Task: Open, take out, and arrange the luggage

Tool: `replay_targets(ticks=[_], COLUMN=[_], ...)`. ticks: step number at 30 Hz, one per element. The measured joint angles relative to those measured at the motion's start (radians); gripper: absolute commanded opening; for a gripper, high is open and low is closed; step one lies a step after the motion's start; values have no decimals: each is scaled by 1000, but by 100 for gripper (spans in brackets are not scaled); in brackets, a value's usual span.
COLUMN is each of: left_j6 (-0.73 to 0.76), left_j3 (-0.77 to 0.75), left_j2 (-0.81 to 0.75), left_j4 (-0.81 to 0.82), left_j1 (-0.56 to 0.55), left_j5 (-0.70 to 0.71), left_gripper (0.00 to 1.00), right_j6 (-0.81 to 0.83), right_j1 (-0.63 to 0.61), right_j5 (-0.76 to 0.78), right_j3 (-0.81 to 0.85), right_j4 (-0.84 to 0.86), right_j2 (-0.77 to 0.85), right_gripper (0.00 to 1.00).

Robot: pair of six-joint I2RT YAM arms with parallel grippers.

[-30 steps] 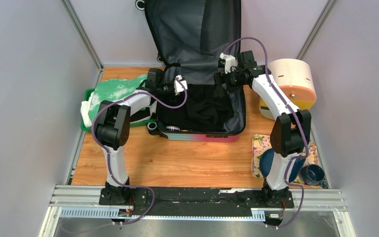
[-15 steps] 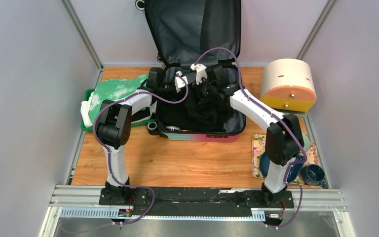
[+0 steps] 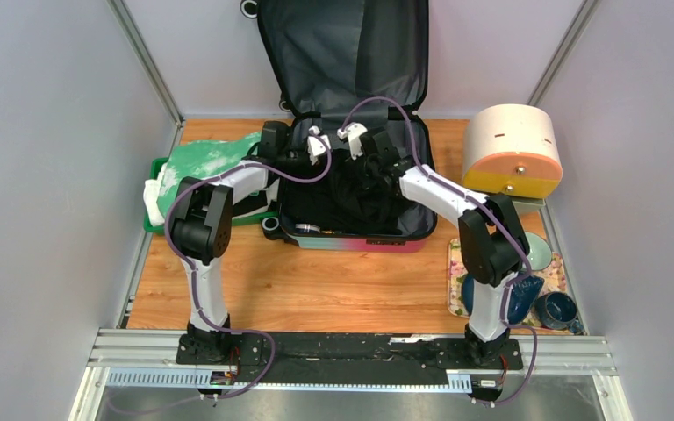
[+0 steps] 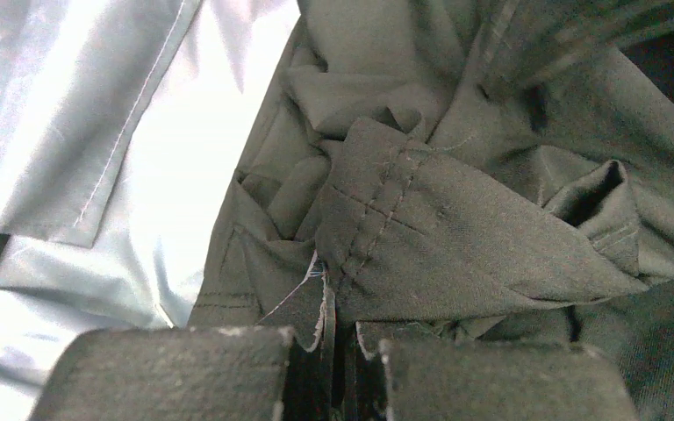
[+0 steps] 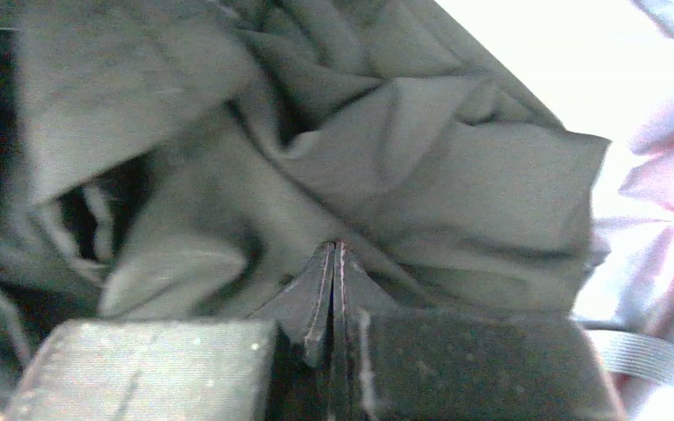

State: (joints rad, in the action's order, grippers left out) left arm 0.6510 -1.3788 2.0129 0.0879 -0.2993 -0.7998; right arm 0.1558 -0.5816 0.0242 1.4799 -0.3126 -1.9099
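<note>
The luggage (image 3: 360, 241) lies open at the back of the table, its dark grey lined lid (image 3: 342, 53) standing against the wall. A crumpled black garment (image 3: 369, 197) fills the lower half. My left gripper (image 3: 326, 160) is inside it, shut on a frayed fold of the garment (image 4: 456, 237); the cloth runs between its fingers at the left gripper (image 4: 338, 351). My right gripper (image 3: 358, 165) is close beside it, shut. In the right wrist view the right gripper (image 5: 333, 289) has its tips together against the garment (image 5: 421, 167); whether cloth is pinched there does not show.
A green tray (image 3: 160, 167) holding green-and-white cloth (image 3: 206, 162) sits left of the suitcase. A cream-and-orange round container (image 3: 513, 145) stands to the right. A floral mat (image 3: 461, 263) with blue dishes and a blue cup (image 3: 557, 309) lies near the right arm.
The right arm moved a little left and down within the case, next to the left gripper, and its jaws went from open to shut. The left arm stayed put.
</note>
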Motion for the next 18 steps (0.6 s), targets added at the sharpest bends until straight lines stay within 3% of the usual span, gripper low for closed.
replay_targets(ticks=[3,11,13,15,18], left_j6=[50,277,338,400,487], left_j3=[0,-66,-94,-115,-138], left_j2=[0,13,21,29,45], left_j4=[-11,-198,-258,-316,-408], left_j1=[2,-6,-9,-13,-24], left_j5=[-37,-106,-114,-115,-107], left_gripper=[20,39,47,52,55], right_j6=[47,125,130,130,131], right_j1=[34,108,113,119,131], right_j5=[21,27,19,-2,-36], right_j3=[0,0,3,15,43], right_j4=[-1,-16,-38,-72,-114], right_j2=[0,0,0,0,0], right_gripper=[0,1,8,22,30])
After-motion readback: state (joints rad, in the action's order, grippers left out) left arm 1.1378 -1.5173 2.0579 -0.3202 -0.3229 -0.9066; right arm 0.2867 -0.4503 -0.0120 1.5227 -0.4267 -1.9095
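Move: The black garment lies in the open suitcase under both hands: its middle is about 8 cm back and 6 cm to the right of the left hand, a few cm lower, and some 5 cm back and 5 cm left of the right hand. The suitcase's right rim stands roughly 17 cm right of the right hand and 4 cm back. From the left hand, the small round tin is about 17 cm back and 3 cm left, the green tray some 27 cm left and 5 cm back. The black garment's far-right part is dragged about 6 cm right and a little forward by the right hand, its fingers shut on the cloth until they begin to part slightly at the end. The left hand opens to about half around a fold, draws back some 3 cm, dips late and turns about 20 degrees clockwise. ##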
